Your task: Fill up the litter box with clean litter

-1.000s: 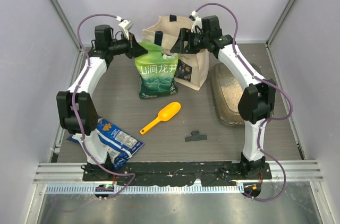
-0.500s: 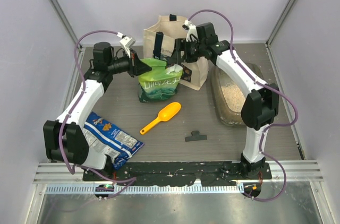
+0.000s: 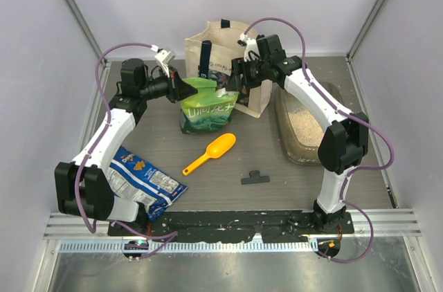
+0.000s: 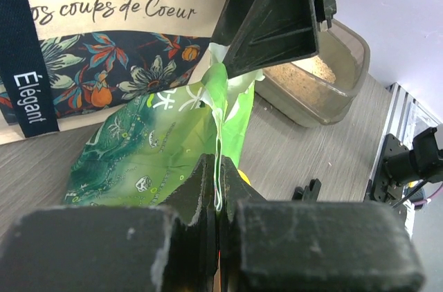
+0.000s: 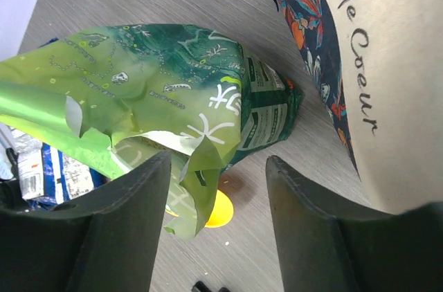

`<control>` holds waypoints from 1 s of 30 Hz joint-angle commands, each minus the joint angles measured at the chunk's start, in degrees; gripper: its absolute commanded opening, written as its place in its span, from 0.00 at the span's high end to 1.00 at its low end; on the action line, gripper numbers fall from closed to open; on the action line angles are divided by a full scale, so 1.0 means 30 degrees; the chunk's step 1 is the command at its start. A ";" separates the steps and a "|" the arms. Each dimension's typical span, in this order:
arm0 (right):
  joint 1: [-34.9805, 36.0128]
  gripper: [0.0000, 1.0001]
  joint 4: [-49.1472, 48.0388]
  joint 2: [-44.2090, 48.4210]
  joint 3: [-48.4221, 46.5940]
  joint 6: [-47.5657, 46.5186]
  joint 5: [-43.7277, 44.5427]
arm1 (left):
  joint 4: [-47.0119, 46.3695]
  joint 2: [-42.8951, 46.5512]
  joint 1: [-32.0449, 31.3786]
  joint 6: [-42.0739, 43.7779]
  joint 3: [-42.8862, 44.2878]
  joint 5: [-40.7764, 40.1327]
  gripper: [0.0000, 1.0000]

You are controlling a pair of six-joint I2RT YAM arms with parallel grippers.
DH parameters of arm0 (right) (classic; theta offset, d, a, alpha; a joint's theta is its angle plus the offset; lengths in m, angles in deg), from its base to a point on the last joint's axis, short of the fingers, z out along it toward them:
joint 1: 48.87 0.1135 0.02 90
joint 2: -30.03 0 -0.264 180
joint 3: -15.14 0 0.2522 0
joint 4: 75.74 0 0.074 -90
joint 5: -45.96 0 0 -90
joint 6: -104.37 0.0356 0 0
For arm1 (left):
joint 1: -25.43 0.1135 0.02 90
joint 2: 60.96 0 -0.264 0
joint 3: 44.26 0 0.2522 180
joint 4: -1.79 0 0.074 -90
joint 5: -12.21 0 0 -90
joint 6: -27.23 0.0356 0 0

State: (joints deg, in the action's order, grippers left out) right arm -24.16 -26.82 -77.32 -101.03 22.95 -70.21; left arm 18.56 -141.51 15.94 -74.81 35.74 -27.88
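Observation:
The green-and-white pouch (image 3: 204, 108) stands in front of the tote bag. My left gripper (image 3: 181, 88) is shut on its top left edge; the left wrist view shows the thin green film (image 4: 220, 167) pinched between the fingers. My right gripper (image 3: 232, 84) is open at the pouch's top right corner, with a torn flap of the pouch (image 5: 201, 160) hanging between its fingers, nearer the left one. The litter box (image 3: 287, 143) lies at the right with a layer of pale clean litter (image 3: 304, 122) inside, also visible from the left wrist as litter (image 4: 304, 70) in the litter box (image 4: 342, 74).
A cream tote bag (image 3: 225, 46) stands behind the pouch. A yellow scoop (image 3: 211, 152) and a black clip (image 3: 254, 178) lie on the table in the middle. A blue snack bag (image 3: 142, 181) lies at the near left by the left arm's base.
The left arm swung forward and brought the pouch's top with it. The right gripper came down to the pouch's top corner and its jaws have narrowed around the flap.

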 commanded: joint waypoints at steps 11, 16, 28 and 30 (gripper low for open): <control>0.1344 0.59 0.1582 0.0920 0.1382 -0.0751 0.2186 | -0.1792 0.1422 -0.0350 -0.0296 0.0567 0.0619 1.00; 0.0818 0.99 0.1787 0.1271 0.1033 0.0505 0.7168 | -0.2114 0.1538 -0.0467 -0.0530 0.0596 0.0706 1.00; 0.0113 0.99 0.3369 0.3378 -0.0259 0.1505 0.8460 | -0.4106 -0.0246 -0.0613 -0.0355 0.2647 -0.0083 1.00; 0.0113 0.99 0.3398 0.3702 0.0122 0.1971 0.8578 | -0.4427 -0.0801 -0.0584 -0.0209 0.3113 -0.0346 1.00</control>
State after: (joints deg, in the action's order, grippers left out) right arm -20.71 -16.59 -74.06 -99.22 28.57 -53.21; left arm 15.72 -144.04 12.74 -76.01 37.92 -27.75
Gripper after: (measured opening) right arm 0.036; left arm 0.023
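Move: The green litter bag's loose right mouth corner hangs just below the right hand's part-open fingers, about 3 cm back, 1 cm left and 4 cm down; the bag's body is 10 cm left, 4 cm back and 14 cm below. The tote bag stands about 10 cm ahead, its middle slightly lower, and the yellow scoop lies 16 cm back, 9 cm left on the table. From the left hand, already pinching the rim, that corner is some 10 cm right, 4 cm forward, 5 cm lower. The right hand sinks about 4 cm and draws back 3 cm onto the loose corner of the green bag's mouth, shuts its fingers to pinch the film there, then draws it some 3 cm to the right and 2 cm up while the wrist swings clockwise and its fingertips dip, each by about 10 degrees. The left hand keeps its pinch on the other side of the rim and follows roughly 2.5 cm to the right, rising slightly, so the mouth is now held from both sides. ##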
